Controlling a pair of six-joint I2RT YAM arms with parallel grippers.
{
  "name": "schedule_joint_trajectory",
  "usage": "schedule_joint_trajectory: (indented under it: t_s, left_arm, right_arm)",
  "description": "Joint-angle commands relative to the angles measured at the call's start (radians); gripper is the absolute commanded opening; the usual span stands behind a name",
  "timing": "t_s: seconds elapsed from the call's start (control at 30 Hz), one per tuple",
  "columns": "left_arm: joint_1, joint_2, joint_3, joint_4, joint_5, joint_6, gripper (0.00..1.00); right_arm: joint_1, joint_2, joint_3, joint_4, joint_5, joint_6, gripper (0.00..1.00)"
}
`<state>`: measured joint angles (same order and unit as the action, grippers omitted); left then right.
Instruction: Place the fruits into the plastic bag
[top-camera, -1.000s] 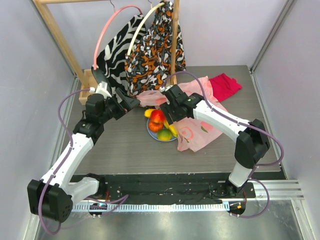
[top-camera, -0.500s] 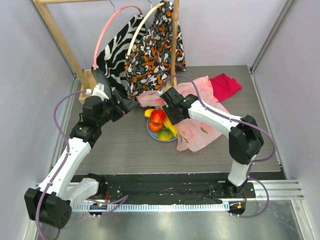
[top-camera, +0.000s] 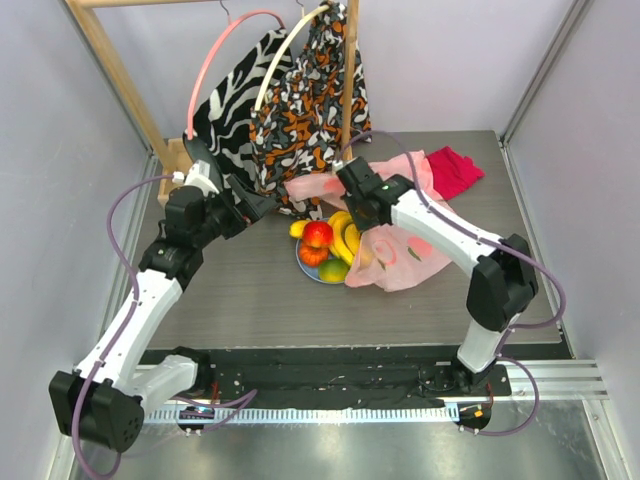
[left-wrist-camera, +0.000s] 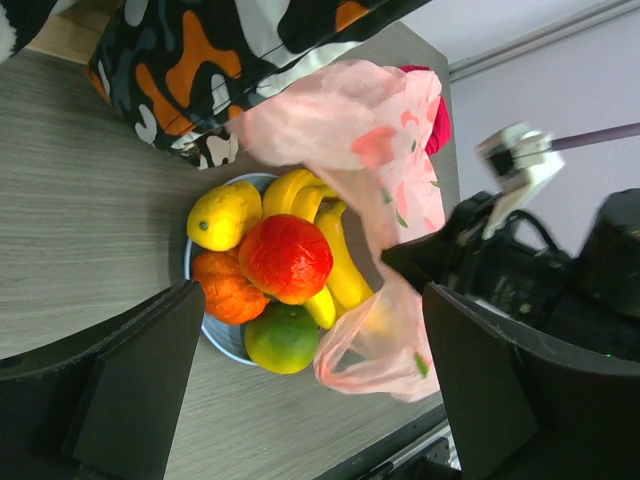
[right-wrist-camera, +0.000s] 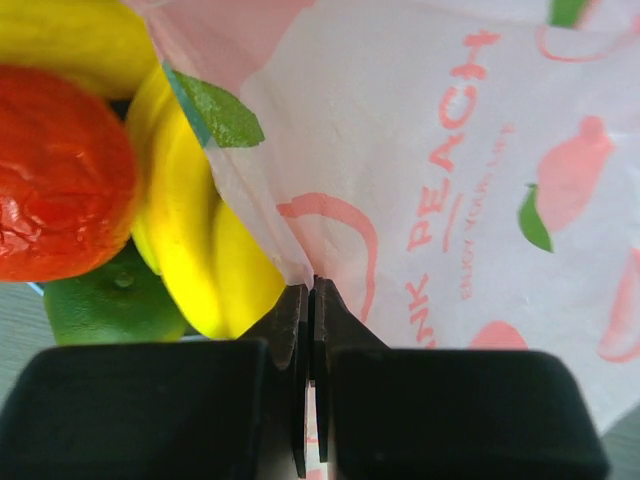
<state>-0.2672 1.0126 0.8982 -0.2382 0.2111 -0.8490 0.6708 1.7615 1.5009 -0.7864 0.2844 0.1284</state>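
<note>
The fruits lie heaped on a round blue plate (left-wrist-camera: 212, 335): yellow bananas (left-wrist-camera: 340, 262), a red apple (left-wrist-camera: 285, 258), an orange (left-wrist-camera: 228, 288), a green round fruit (left-wrist-camera: 283, 338) and a yellow round fruit (left-wrist-camera: 224, 214). The pale-pink plastic bag (top-camera: 405, 250) lies just right of the plate. My right gripper (right-wrist-camera: 312, 287) is shut on the bag's edge right beside the bananas (right-wrist-camera: 195, 225) and holds it raised, so the plastic (left-wrist-camera: 350, 120) drapes over them. My left gripper (top-camera: 262, 205) hovers open left of the plate, with nothing between its fingers.
A wooden rack (top-camera: 115, 70) at the back left carries an orange-and-black garment (top-camera: 305, 100) and a black-and-white one (top-camera: 228, 120), hanging just behind the plate. A folded red cloth (top-camera: 450, 170) lies at the back right. Grey walls close in the table's sides.
My right gripper has shut on the bag's edge and moved it, bunching the plastic up against the bananas. The left arm has shifted only slightly.
</note>
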Motion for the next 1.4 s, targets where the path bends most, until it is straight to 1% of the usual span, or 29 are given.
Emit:
schedule_joint_trajectory:
  t_s: [0.0,0.17,0.23,0.27,0.3,0.37,0.4,0.47,0.5,0.53,0.6,0.63,0.67,0.73,0.8,0.83,0.87,0.93,1.23,1.3,1.37]
  left_arm:
    - [-0.004,0.017,0.061,0.046,0.036,0.033,0.96]
    - [-0.004,0.040,0.079,0.077,0.072,0.037,0.96]
    - [-0.003,0.055,0.105,0.088,0.096,0.036,0.96]
    - [-0.004,0.060,0.117,0.092,0.115,0.033,0.96]
    - [-0.004,0.063,0.140,0.105,0.128,0.031,0.96]
    - [-0.004,0.066,0.165,0.122,0.163,0.021,0.96]
    - [-0.004,0.070,0.189,0.138,0.174,0.015,0.96]
    - [-0.004,0.075,0.215,0.158,0.198,-0.016,0.96]
    - [-0.003,0.076,0.231,0.174,0.218,-0.033,0.96]
    - [-0.004,0.078,0.260,0.180,0.229,-0.045,0.96]
    - [-0.004,0.075,0.287,0.189,0.241,-0.079,0.96]
    - [-0.004,0.061,0.304,0.191,0.237,-0.087,0.97]
    - [-0.003,0.051,0.306,0.189,0.228,-0.096,0.97]
    - [-0.004,0.012,0.311,0.174,0.180,-0.104,0.99]
    - [-0.003,-0.015,0.320,0.091,0.121,-0.091,1.00]
    - [-0.001,-0.038,0.323,0.056,0.049,-0.085,1.00]
    - [0.002,-0.054,0.324,-0.011,0.016,-0.079,1.00]
    - [0.005,-0.078,0.314,-0.055,-0.059,-0.071,1.00]
    - [0.008,-0.210,0.199,-0.085,-0.183,-0.140,0.99]
    - [0.009,-0.218,0.185,-0.076,-0.184,-0.151,0.99]
    - [0.009,-0.203,0.182,-0.062,-0.142,-0.166,0.99]
  right_arm:
    - [-0.059,-0.135,0.157,-0.080,0.100,0.013,0.01]
    - [-0.091,-0.181,0.275,-0.135,0.176,-0.041,0.01]
    - [-0.092,-0.192,0.349,-0.157,0.164,-0.055,0.01]
    - [-0.091,-0.197,0.375,-0.160,0.098,-0.056,0.01]
    - [-0.091,-0.198,0.422,-0.159,0.057,-0.056,0.01]
    - [-0.077,-0.206,0.464,-0.149,-0.031,-0.032,0.01]
    - [-0.070,-0.208,0.491,-0.128,-0.115,-0.021,0.01]
    - [-0.022,-0.206,0.518,-0.085,-0.180,0.010,0.01]
    - [-0.002,-0.200,0.521,-0.068,-0.248,0.020,0.01]
    - [0.016,-0.198,0.521,-0.050,-0.272,0.034,0.01]
    - [0.079,-0.178,0.522,0.007,-0.368,0.062,0.01]
    - [0.101,-0.171,0.525,0.022,-0.385,0.068,0.01]
    - [0.149,-0.153,0.536,0.050,-0.399,0.074,0.01]
    - [0.190,-0.128,0.556,0.067,-0.448,0.077,0.01]
    - [0.237,-0.100,0.584,0.085,-0.473,0.076,0.01]
    - [0.248,-0.094,0.590,0.088,-0.490,0.077,0.01]
    - [0.265,-0.088,0.593,0.105,-0.502,0.080,0.01]
    - [0.274,-0.083,0.591,0.122,-0.531,0.086,0.01]
    - [0.291,-0.079,0.595,0.162,-0.564,0.097,0.01]
    - [0.293,-0.082,0.587,0.162,-0.568,0.097,0.01]
    - [0.294,-0.085,0.575,0.165,-0.579,0.097,0.01]
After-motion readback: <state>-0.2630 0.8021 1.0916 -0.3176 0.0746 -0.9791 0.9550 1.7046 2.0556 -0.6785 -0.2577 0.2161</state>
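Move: The bag's right-hand-held edge lies about 20 cm right of the open left gripper, level with it in reach and some 12 cm lower; the left gripper is therefore that far left of and above the right hand. From the right hand, the bananas lie roughly 5 cm left, 2 cm nearer and 5 cm below, and the red fruit 10 cm left, 2 cm nearer and 4 cm lower. The bag, still pinched by the right fingers, is hoisted about 25 cm, drifting slightly forward and to the right at first, then swung left over the fruit bowl and back towards the left gripper while that wrist rolls its left side up and turns counter-clockwise. The left hand, fingers wide open, rises some 15 cm, edges right, then shifts back and left, tipping upward. ##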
